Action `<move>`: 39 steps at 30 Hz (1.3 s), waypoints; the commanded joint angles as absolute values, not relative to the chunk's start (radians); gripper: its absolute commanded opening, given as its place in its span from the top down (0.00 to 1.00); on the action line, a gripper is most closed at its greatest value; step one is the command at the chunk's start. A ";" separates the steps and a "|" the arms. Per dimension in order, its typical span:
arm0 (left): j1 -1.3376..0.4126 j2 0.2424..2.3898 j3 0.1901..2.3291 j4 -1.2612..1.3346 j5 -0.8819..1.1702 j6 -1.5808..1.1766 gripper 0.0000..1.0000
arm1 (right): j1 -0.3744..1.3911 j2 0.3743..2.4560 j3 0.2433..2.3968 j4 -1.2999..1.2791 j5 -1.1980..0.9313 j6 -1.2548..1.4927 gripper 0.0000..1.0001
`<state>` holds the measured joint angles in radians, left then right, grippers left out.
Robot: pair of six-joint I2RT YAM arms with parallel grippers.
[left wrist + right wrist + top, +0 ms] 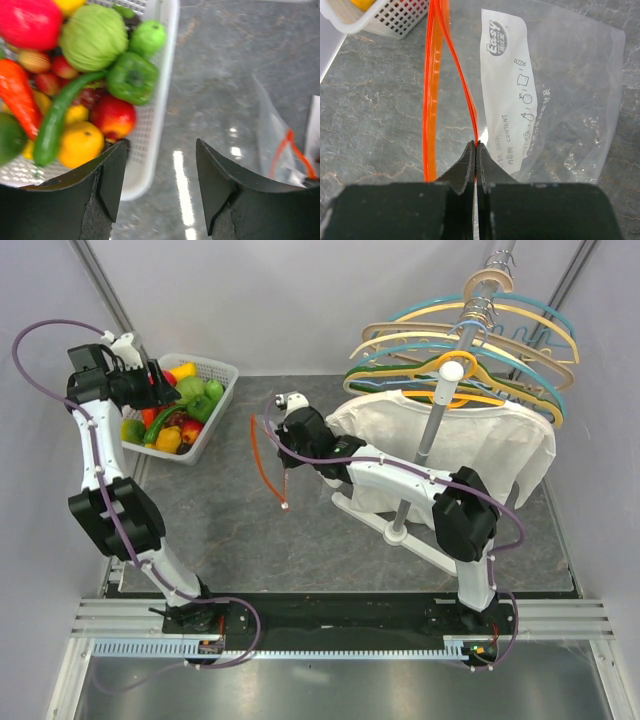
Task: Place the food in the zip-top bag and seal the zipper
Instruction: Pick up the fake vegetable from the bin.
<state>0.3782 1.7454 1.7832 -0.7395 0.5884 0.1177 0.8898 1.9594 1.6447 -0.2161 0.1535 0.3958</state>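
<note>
The food (180, 405) lies piled in a white lattice basket (215, 368) at the back left. The left wrist view shows a green pepper (132, 77), a long green cucumber (57, 122), a red apple (114, 116) and an orange piece (80, 144). My left gripper (150, 382) hovers over the basket's near edge, open and empty (161, 170). My right gripper (283, 445) is shut on one lip of the zipper (432, 75) of the zip-top bag (570, 100). The mouth gapes, with the other lip standing apart to the left. The bag also shows in the left wrist view (272, 135).
A coat stand (430, 430) with several coloured hangers (470, 340) and a white shirt (480, 440) stands at the back right, just behind my right arm. The grey table (220, 530) ends at a black rail in front.
</note>
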 commanded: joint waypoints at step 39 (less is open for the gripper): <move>0.199 2.143 1.993 -0.597 0.235 0.311 0.64 | 0.844 1.991 1.649 -0.144 0.054 0.465 1.00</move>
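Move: In the bin, the green pepper's middle sits about 12 cm ahead of the open left hand, 2 cm to its right and 14 cm below. The cabbage is some 6 cm beyond that pepper and 3 cm left of it; the light-green fruit is 5 cm beyond and 4 cm right of it. The red fruit lies about 5 cm nearer than the pepper and 3 cm left of it. From the right hand, the pepper is roughly 17 cm ahead, 20 cm left and 5 cm lower. Sinking about 11 cm while reaching some 10 cm forward, the left hand comes in over the bin to the green pepper, quick at first, then easing. Its fingers narrow from wide to roughly a third open, one each side of the stem, and late on the hand rolls some 15 degrees, left side up. The right hand keeps its pinch on the bag's zipper edge. ##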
